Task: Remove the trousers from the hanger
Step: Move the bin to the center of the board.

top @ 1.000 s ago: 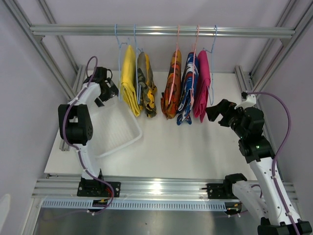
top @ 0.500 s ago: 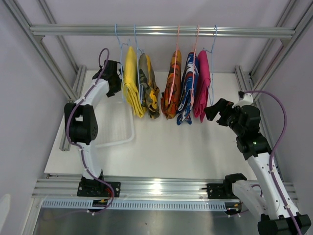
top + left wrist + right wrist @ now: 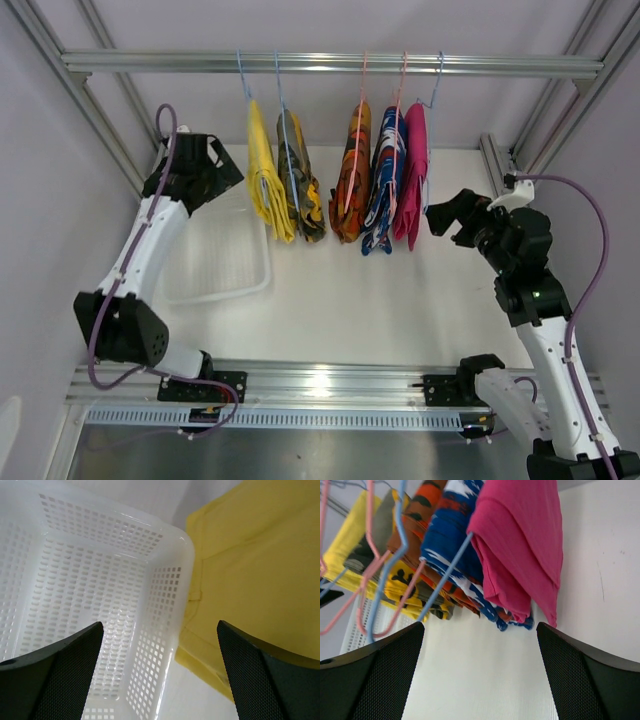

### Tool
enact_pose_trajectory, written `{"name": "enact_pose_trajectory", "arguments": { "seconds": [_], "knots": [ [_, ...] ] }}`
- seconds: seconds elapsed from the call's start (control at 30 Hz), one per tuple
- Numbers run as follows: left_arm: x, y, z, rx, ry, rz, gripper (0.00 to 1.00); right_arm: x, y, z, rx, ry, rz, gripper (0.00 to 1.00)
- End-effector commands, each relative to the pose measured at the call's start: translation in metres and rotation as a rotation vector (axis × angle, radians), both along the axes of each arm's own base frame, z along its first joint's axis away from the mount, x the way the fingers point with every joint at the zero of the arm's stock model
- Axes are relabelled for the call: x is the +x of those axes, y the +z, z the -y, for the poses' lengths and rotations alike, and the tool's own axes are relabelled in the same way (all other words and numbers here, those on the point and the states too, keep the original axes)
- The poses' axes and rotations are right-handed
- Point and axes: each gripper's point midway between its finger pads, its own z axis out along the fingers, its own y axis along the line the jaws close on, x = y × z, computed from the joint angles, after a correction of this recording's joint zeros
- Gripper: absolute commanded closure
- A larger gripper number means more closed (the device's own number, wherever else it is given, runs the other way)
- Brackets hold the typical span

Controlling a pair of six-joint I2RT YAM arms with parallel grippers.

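Note:
Five trousers hang side by side on wire hangers from the rail (image 3: 330,63): yellow (image 3: 262,175), camouflage (image 3: 300,190), orange patterned (image 3: 355,180), blue-red-white (image 3: 385,185) and magenta (image 3: 414,180). My left gripper (image 3: 228,176) is open just left of the yellow trousers (image 3: 250,570), not touching them and above the basket. My right gripper (image 3: 440,215) is open just right of the magenta trousers (image 3: 520,545), with nothing between its fingers. A blue hanger (image 3: 445,575) and a pink hanger (image 3: 370,530) show in the right wrist view.
A white perforated basket (image 3: 266,270) lies on the table below the left gripper, its corner (image 3: 175,555) close to the yellow cloth. Aluminium frame posts stand at both sides and the rail runs across the back.
The left arm has stretched out and its elbow dropped toward the near left; its gripper went in by the yellow trousers' hanger, then drew back a little. The right gripper shifted slightly right.

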Motion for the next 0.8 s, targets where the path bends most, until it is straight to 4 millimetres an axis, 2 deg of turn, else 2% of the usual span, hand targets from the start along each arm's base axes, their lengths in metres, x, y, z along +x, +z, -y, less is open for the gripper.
{"name": "enact_pose_trajectory", "arguments": {
  "seconds": [0.0,0.03,0.1,0.13,0.2,0.23,0.27,0.33,0.4,0.43,0.5,0.53,0.6,0.63,0.67,0.73,0.77],
  "knots": [
    [-0.028,0.017,0.005,-0.055,-0.002,0.031,0.01,-0.003,0.041,0.003,-0.014,-0.007,0.088,0.01],
    [-0.036,0.027,0.005,-0.062,-0.007,0.058,0.0,-0.003,0.054,0.005,-0.017,-0.018,0.113,0.01],
    [-0.047,0.027,0.005,-0.066,-0.01,0.056,0.01,-0.003,0.066,0.007,-0.025,-0.025,0.129,0.01],
    [-0.054,0.035,0.005,-0.071,-0.015,0.08,0.0,-0.002,0.077,0.009,-0.026,-0.034,0.147,0.01],
    [-0.063,0.036,0.006,-0.079,-0.028,0.092,0.01,-0.003,0.089,0.009,-0.022,-0.034,0.168,0.01],
    [-0.07,0.028,0.006,-0.08,-0.031,0.079,0.01,-0.003,0.094,0.007,-0.014,-0.028,0.177,0.01],
    [-0.075,0.037,0.006,-0.087,-0.036,0.113,0.01,-0.002,0.106,0.007,-0.006,-0.027,0.203,0.01],
    [-0.085,0.032,0.009,-0.097,-0.06,0.112,0.01,-0.002,0.116,0.004,0.006,-0.013,0.225,0.01],
    [-0.093,0.042,0.008,-0.096,-0.075,0.149,0.01,-0.001,0.133,-0.001,0.021,0.01,0.26,0.01],
    [-0.098,0.039,0.008,-0.089,-0.082,0.149,0.01,-0.003,0.139,-0.01,0.027,0.06,0.277,0.01],
    [-0.107,0.047,0.008,-0.092,-0.099,0.189,0.01,-0.002,0.153,-0.02,0.037,0.12,0.327,0.01],
    [-0.111,0.046,0.009,-0.094,-0.108,0.197,0.0,-0.008,0.166,-0.034,0.051,0.208,0.381,0.01],
    [-0.12,0.055,0.011,-0.105,-0.126,0.253,0.0,-0.004,0.174,-0.049,0.101,0.288,0.387,0.01],
    [-0.123,0.057,0.012,-0.109,-0.14,0.268,0.01,-0.009,0.183,-0.065,0.122,0.378,0.412,0.01],
    [-0.128,0.053,0.012,-0.106,-0.141,0.265,0.01,-0.008,0.187,-0.074,0.146,0.415,0.404,0.01],
    [-0.136,0.06,0.01,-0.103,-0.145,0.306,0.0,0.003,0.198,-0.093,0.153,0.462,0.402,0.01],
    [-0.139,0.053,0.009,-0.099,-0.147,0.3,0.01,-0.001,0.201,-0.11,0.156,0.515,0.403,0.01]
  ]
}}
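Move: The bin's middle lies roughly 4 cm back from the left hand, 8 cm to its left and 16 cm below; the yellow trousers hang about 4 cm ahead, 11 cm right and a bit lower. From the right hand the crimson trousers hang some 12 cm ahead, 4 cm left and about level, with the blue patterned pair about 12 cm ahead and 10 cm left, also about level. Still open, the left hand backs about 13 cm from the yellow trousers; the right rises 16 cm, then swings left. ##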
